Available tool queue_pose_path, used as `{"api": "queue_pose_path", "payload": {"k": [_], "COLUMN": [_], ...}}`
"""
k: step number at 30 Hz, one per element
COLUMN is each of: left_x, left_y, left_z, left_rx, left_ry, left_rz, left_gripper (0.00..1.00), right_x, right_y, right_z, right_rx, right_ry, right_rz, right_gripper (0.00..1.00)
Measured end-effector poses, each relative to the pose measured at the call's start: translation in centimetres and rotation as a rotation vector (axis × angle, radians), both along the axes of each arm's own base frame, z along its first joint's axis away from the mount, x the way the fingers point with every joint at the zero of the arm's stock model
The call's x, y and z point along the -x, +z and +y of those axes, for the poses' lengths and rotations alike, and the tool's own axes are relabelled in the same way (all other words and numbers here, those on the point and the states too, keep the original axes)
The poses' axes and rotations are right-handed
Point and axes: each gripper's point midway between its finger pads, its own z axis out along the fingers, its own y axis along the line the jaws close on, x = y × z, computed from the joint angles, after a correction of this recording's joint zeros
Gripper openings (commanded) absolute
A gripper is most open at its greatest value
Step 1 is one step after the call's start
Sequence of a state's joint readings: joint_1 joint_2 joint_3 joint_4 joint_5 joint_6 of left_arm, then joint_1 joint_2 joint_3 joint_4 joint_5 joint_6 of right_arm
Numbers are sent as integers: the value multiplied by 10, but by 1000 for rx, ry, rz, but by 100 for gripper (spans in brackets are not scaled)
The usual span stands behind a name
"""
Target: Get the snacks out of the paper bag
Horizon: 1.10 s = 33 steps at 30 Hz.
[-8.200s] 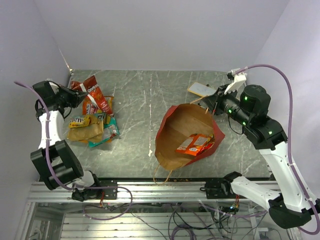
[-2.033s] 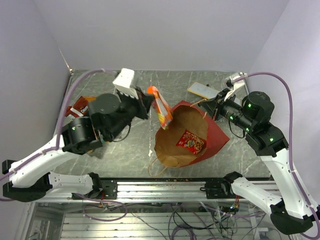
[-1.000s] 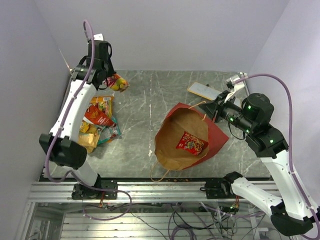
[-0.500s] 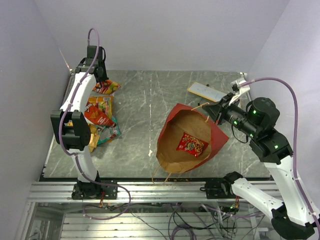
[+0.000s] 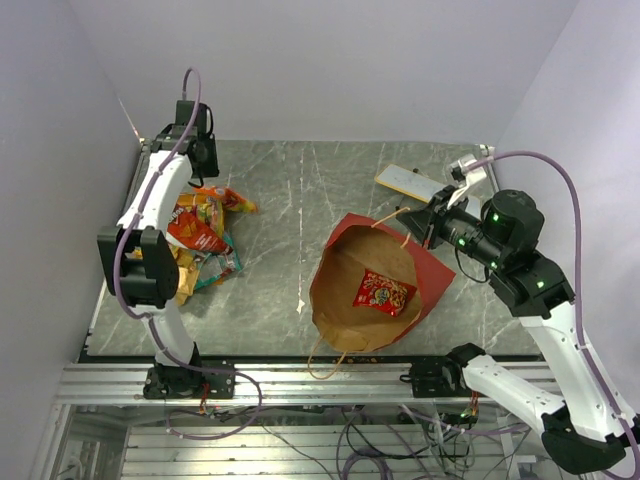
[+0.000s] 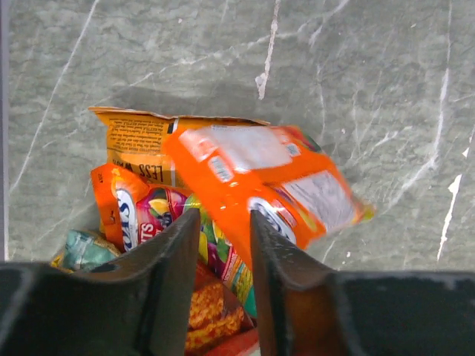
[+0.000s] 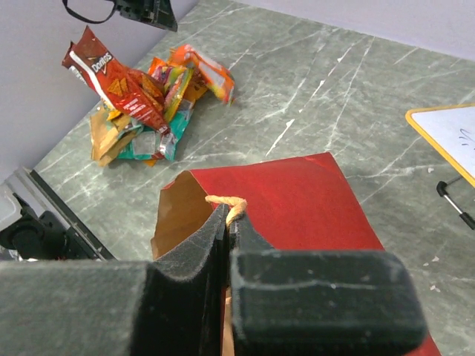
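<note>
The paper bag (image 5: 345, 300), red outside and brown inside, lies open at the table's middle with one red packet (image 5: 383, 291) inside it. My right gripper (image 5: 418, 222) is shut on the bag's tan handle (image 7: 236, 211) and holds the rim (image 7: 189, 185) up. At the far left, my left gripper (image 6: 223, 222) hangs open just above an orange packet (image 6: 267, 185), which is still falling onto the pile of snacks (image 5: 195, 235). Nothing is gripped between the left fingers (image 6: 174, 274). The pile also shows in the right wrist view as snacks (image 7: 141, 104).
A flat white-and-tan card (image 5: 408, 181) lies at the back right, just beyond the bag. The left wall stands close behind the snack pile. The bag's second handle loop (image 5: 322, 355) hangs toward the table's near edge.
My left arm carried the orange packet from the bag to the far-left pile, then its jaws opened and the packet began to fall onto the pile. The right gripper kept its hold on the handle.
</note>
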State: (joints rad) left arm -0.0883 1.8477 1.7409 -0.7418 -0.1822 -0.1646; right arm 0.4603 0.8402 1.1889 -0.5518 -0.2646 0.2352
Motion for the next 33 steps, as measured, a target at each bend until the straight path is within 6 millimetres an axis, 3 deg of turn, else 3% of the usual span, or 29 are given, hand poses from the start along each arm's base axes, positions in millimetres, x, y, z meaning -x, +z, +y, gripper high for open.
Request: {"api": "queue_pose_path", "payload": {"k": [3, 8, 10, 12, 15, 18, 21, 26, 30, 33], "left_x": [7, 23, 35, 59, 103, 149, 201, 268, 310, 348], "left_y": [16, 62, 82, 97, 106, 100, 78, 67, 74, 61], "left_z": [0, -11, -25, -47, -94, -153, -205, -252, -296, -339], "left_rx": [8, 91, 175, 267, 400, 521, 612, 659, 633, 527], "left_ry": [6, -7, -41, -89, -192, -330, -462, -648, -835, -1007], "left_rz": [-26, -124, -187, -246, -309, -311, -261, -241, -273, -278], "left_gripper": [52, 58, 62, 62, 62, 64, 67, 78, 76, 75], "right_x": [2, 5, 6, 7, 8, 10, 14, 18, 18, 15], "right_y": [2, 7, 6, 3, -1, -4, -7, -13, -15, -17], "right_z": [-2, -8, -9, -9, -7, -4, -2, 0, 1, 2], "right_rx": [3, 9, 11, 13, 20, 26, 34, 44, 47, 51], "right_ry": [-3, -19, -23, -21, -3, 23, 50, 76, 76, 76], "right_rz": [-14, -42, -45, -42, -37, -34, -25, -6, -1, 10], "right_gripper": [0, 0, 0, 0, 0, 0, 0, 0, 0, 0]}}
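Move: The last red packet lies inside the paper bag, about 27 cm back and 43 cm right of the left hand, some 16 cm below it. The bag's left rim is nearer, roughly 30 cm back and 27 cm right. The just-placed orange pouch is about 13 cm under the left hand, 3 cm right; the Doritos bag lies some 11 cm back, 2 cm left, 11 cm below. From the right hand the red packet is roughly 3 cm back, level sideways, 32 cm below. Lift the left gripper about 10 cm clear of the snack pile, then sweep it fast back and to the right, about 35 cm each way, to the paper bag's open mouth and the red packet, opening the fingers wide and turning the hand some 60 degrees clockwise. Keep the right gripper shut on the bag's handle, letting it sink a couple of centimetres. ##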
